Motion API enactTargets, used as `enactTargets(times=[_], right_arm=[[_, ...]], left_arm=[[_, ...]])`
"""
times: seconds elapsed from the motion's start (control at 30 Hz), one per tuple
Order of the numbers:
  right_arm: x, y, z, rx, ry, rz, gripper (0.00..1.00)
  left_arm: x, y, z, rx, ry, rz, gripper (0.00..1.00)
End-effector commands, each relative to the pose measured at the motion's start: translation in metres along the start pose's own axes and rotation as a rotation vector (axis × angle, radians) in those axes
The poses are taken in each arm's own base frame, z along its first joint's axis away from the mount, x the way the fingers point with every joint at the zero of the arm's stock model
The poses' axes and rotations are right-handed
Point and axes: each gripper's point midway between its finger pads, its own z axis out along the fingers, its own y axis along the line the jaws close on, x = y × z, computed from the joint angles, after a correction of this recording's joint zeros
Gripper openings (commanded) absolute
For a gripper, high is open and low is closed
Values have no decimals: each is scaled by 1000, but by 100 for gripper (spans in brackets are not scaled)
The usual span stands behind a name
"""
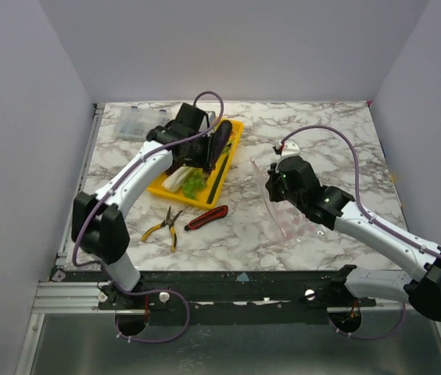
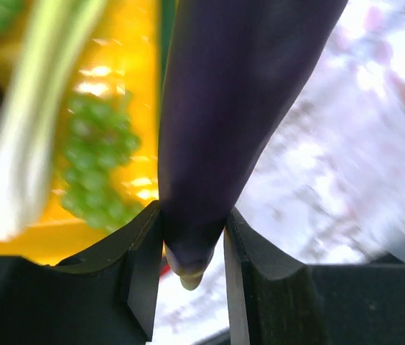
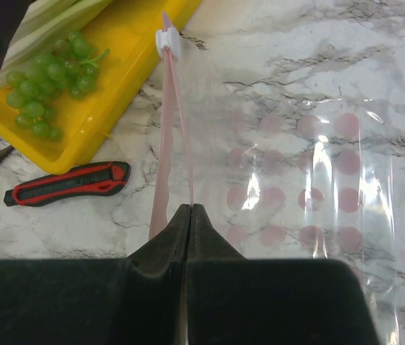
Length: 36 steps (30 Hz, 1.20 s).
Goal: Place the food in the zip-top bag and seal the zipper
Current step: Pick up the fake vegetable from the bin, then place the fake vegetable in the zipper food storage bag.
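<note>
My left gripper [image 2: 192, 244] is shut on the narrow end of the purple eggplant [image 2: 245, 108], which hangs above the yellow tray's [image 2: 134, 86] right side; the top view shows this gripper [image 1: 205, 147] with the eggplant [image 1: 223, 137] over the tray [image 1: 172, 192]. Green grapes [image 2: 98, 165] and a white-green leek [image 2: 23, 144] lie in the tray. The clear zip-top bag [image 3: 310, 194] with pink dots is held up off the marble by its zipper edge. My right gripper [image 3: 190, 208] is shut on one lip of its pink zipper [image 3: 170, 122], whose white slider [image 3: 168, 41] sits at the far end.
Yellow-handled pliers [image 1: 166, 226] and a red-black utility knife [image 1: 207, 218] lie on the table just in front of the tray. A clear hard plastic box [image 1: 136, 121] stands at the back left. Walls enclose the table on three sides.
</note>
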Motion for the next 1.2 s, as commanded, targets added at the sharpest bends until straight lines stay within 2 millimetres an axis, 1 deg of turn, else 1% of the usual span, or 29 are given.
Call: enactTargets(times=[0.0, 0.13, 0.23, 0.3, 0.37, 0.47, 0.53, 0.67, 0.83, 0.97, 1.07, 1.17], right_arm=[[-22, 4, 5, 5, -66, 6, 1], [-29, 9, 8, -8, -83, 7, 1], [-35, 19, 8, -62, -101, -19, 1], [-39, 23, 7, -90, -134, -24, 1], [-43, 24, 7, -99, -159, -31, 1], [-46, 25, 7, -107, -185, -19, 1], [-47, 27, 7, -120, -203, -6, 0], [-49, 28, 5, -126, -235, 8, 1], [-57, 29, -3, -127, -270, 16, 1], [-65, 30, -10, -129, -304, 29, 1], [-68, 29, -14, -121, -315, 42, 1], [-70, 35, -17, -149, -316, 46, 1]], left_arm=[[56, -58, -64, 342, 113, -73, 0], [94, -97, -111, 579, 139, -157, 0], [116, -122, -141, 681, 185, -201, 0], [129, -135, -151, 714, 253, -235, 0], [142, -147, -156, 756, 318, -271, 0], [152, -157, -155, 801, 406, -347, 0], [152, -159, -153, 797, 452, -385, 0], [145, -164, -146, 760, 524, -432, 0], [140, -164, -133, 704, 559, -493, 0], [143, -160, -121, 627, 599, -539, 0], [141, -161, -118, 620, 607, -550, 0], [141, -159, -115, 592, 592, -567, 0]])
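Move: The eggplant already hangs in the left fingers above the bin. It is going to the bag mouth, about 17 cm to that hand's right, 8 cm back and slightly lower. The green grapes lie some 5 cm left, 2 cm ahead and 13 cm below, and the red knife about 9 cm straight back and 16 cm below. For the right hand, which pinches the bag's edge, the bag mouth hangs about 3 cm below, 1 cm left and level fore and aft; the eggplant's middle is about 17 cm ahead, 15 cm left and 2 cm lower. The eggplant, still pinched near its stem end, is swept back off the bin by the left hand, quickly and some 22 cm, then also about 9 cm right and 5 cm up, towards the bag mouth. The left wrist swings nearly 60 degrees, so its fingers end pointing right and down. The right hand keeps the bag's edge pinched shut and raises it about 5 cm, drifting left, fingers tipping up some 15 degrees. ##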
